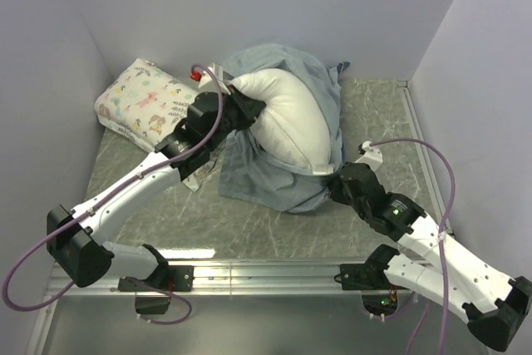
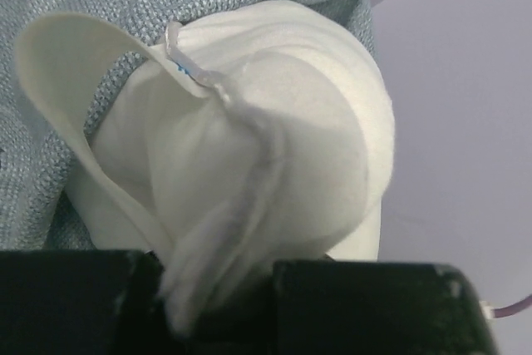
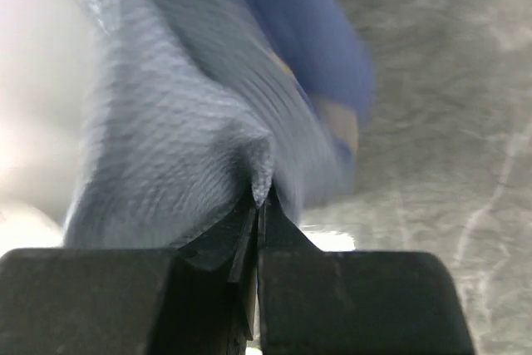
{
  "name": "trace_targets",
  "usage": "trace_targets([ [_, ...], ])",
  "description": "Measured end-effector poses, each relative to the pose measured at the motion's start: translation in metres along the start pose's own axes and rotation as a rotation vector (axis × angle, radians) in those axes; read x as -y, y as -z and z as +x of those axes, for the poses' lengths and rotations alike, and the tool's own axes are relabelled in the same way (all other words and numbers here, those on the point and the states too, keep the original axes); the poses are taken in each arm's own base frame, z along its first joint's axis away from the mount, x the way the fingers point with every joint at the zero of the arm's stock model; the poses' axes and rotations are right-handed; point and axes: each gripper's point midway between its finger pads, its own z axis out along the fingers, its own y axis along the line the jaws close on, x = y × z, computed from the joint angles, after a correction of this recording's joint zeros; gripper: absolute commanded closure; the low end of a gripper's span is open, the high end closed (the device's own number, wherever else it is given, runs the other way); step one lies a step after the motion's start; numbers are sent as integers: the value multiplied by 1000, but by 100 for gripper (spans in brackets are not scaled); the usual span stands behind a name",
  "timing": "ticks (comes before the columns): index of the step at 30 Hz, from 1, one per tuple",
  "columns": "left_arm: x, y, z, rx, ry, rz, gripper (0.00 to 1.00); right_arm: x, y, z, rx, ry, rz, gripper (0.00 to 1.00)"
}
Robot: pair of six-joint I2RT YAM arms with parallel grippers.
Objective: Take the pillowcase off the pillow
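Note:
The plump white pillow (image 1: 291, 118) is held up mid-table, bare on top, with the pillowcase (image 1: 266, 176) bunched under and behind it, its paler blue-grey inner side showing. My left gripper (image 1: 243, 107) is shut on the pillow's left end; in the left wrist view a fold of white pillow (image 2: 274, 164) runs down between the jaws, with pillowcase fabric (image 2: 50, 56) behind it. My right gripper (image 1: 334, 182) is shut on the pillowcase's lower right edge; the right wrist view shows a pinch of blue-grey cloth (image 3: 191, 122) at its fingertips, with a dark navy strip (image 3: 299, 22) behind.
A smaller floral-print pillow (image 1: 145, 101) lies at the back left, against the wall. A red object (image 1: 196, 75) sits behind the left gripper. White walls close in the left, back and right sides. The marbled table (image 1: 191, 218) is bounded by a metal rail at the near edge.

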Motion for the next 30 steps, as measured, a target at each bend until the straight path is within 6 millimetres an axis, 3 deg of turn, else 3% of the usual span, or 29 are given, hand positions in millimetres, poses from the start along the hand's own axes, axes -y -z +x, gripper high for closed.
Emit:
trace_targets([
  [5, 18, 4, -35, 43, 17, 24, 100, 15, -23, 17, -36, 9, 70, 100],
  [8, 22, 7, -42, 33, 23, 35, 100, 17, -36, 18, -41, -8, 85, 100],
  [12, 21, 10, -36, -14, 48, 47, 100, 21, -54, 1, -18, -50, 100, 100],
  [15, 17, 20, -29, -51, 71, 67, 100, 28, -78, -15, -20, -78, 141, 100],
  [20, -12, 50, -8, -134, 105, 62, 100, 39, -120, -28, -51, -118, 182, 100],
  [23, -30, 68, 10, -193, 116, 61, 100, 41, -129, -27, -74, -121, 174, 82],
  [24, -34, 72, 16, -209, 117, 67, 100, 40, -128, -27, -79, -117, 166, 68],
  [25, -39, 78, 24, -234, 119, 72, 99, 38, -126, -27, -82, -110, 153, 63],
  [30, -63, 98, 70, -349, 128, 107, 100, 18, -97, -53, -35, -71, 57, 37],
])
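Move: The left hand holds the white pillow's left end high up; the pillowcase's middle lies some 8 cm ahead of it, 8 cm to its right and about 30 cm below. The pillow's middle is about 5 cm ahead, 10 cm right and 17 cm below, the floral pillow 14 cm ahead and 30 cm left, low on the table. The right hand grips the case's near right edge, with the case's middle roughly 21 cm ahead, 13 cm left and 13 cm lower. Down some 4 cm, then forward about 11 cm and lower still, the right hand carries the pinched pillowcase edge, then opens its fingers, lets go of the cloth and rises a little. The left hand, keeping its grip on the pillow end, lifts about 4 cm, then draws it back and down, drifting left, away from the case, while the wrist turns clockwise and tips down. ##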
